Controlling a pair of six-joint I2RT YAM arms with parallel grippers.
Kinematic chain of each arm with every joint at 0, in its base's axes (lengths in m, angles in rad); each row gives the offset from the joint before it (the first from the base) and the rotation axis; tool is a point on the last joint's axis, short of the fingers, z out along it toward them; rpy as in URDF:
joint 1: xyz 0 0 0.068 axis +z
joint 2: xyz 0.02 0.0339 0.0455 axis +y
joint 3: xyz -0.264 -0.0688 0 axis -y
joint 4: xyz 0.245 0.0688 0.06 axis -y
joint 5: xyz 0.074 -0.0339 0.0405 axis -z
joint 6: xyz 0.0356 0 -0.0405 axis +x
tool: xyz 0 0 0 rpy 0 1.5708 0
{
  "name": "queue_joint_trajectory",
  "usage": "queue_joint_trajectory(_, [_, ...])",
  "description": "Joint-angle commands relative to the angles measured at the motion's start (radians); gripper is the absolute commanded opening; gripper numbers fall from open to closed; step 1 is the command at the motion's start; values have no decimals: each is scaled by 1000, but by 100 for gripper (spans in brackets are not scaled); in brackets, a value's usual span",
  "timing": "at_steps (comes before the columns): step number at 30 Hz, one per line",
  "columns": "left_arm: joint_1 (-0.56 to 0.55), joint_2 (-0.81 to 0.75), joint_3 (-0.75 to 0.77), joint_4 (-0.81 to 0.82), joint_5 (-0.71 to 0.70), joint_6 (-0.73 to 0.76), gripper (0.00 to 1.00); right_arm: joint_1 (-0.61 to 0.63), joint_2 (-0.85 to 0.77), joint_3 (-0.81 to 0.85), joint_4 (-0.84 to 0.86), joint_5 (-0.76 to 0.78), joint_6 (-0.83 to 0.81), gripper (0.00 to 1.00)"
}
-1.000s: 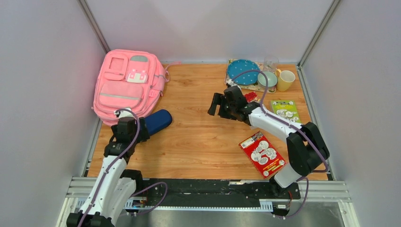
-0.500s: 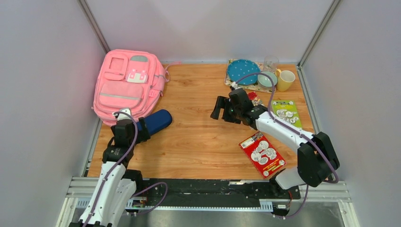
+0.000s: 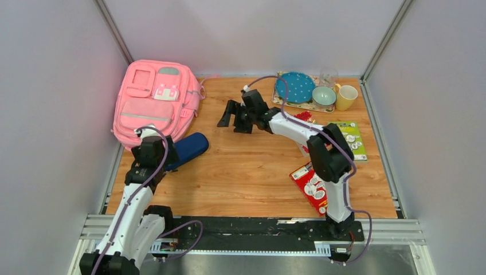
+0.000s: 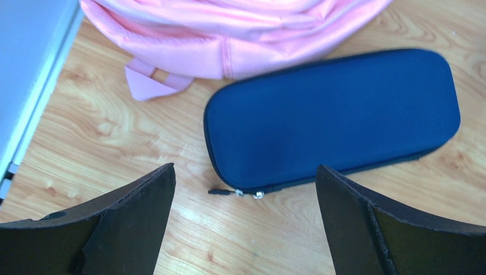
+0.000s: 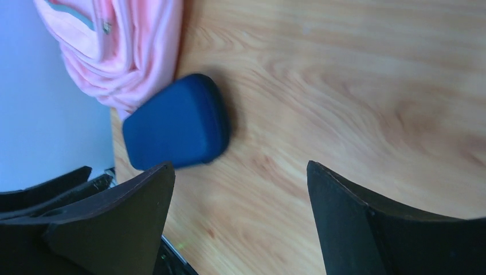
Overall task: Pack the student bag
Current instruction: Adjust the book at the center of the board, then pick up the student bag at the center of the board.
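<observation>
The student bag (image 3: 156, 103), a pink backpack, lies flat at the far left corner of the table; its edge also shows in the left wrist view (image 4: 229, 28) and in the right wrist view (image 5: 132, 46). A navy zip case (image 3: 189, 148) rests against its near edge. My left gripper (image 3: 160, 160) is open and hovers just short of the case's zip end (image 4: 245, 169), with nothing between its fingers. My right gripper (image 3: 232, 121) hangs open and empty over bare wood mid-table (image 5: 239, 165), its jaws facing the case (image 5: 175, 123) and the bag.
A blue dotted plate (image 3: 294, 87), a bowl (image 3: 324, 95), a yellow mug (image 3: 346, 97) and a glass (image 3: 328, 75) stand at the back right. A green booklet (image 3: 351, 137) and a red booklet (image 3: 312, 183) lie at the right. Grey walls close in three sides.
The right arm has swung left across the table, from near the plate to mid-table, toward the bag. The left arm has shifted only slightly by the case. Both grippers stayed open.
</observation>
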Motion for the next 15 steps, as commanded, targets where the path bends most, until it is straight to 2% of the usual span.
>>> queue_joint_trajectory(1, [21,75,109,22,-86,-22,99,10,207,257,104,-129,69,89])
queue_joint_trajectory(7, [50,155,141,10,-41,-53,99,10,479,673,120,-189,153,89])
queue_joint_trajectory(9, [58,164,141,4,-40,-58,99,10,589,759,135,-167,190,89])
queue_joint_trajectory(13, [95,167,153,-19,14,-42,99,8,793,1070,126,-127,267,89])
queue_joint_trajectory(15, [96,159,162,-34,22,-30,99,8,880,1141,144,-84,294,90])
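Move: The pink bag's middle is about 29 cm to the left of my right hand, 12 cm ahead and a little lower, its near flank far closer. The blue pencil case is 17 cm left of that hand and 6 cm back, down on the table. From my left hand the bag's middle is some 24 cm ahead and 3 cm left; the pencil case is 7 cm ahead and 10 cm to the right, roughly 11 cm down. I sweep my empty right hand quickly left and forward, about 19 cm in all and nearly level, away from the books and up to the bag's right side, rolling it some 20 degrees so its left side rises. My left hand eases about 2 cm left and nearly as far forward, turning slightly counter-clockwise. Both grippers stay open. ##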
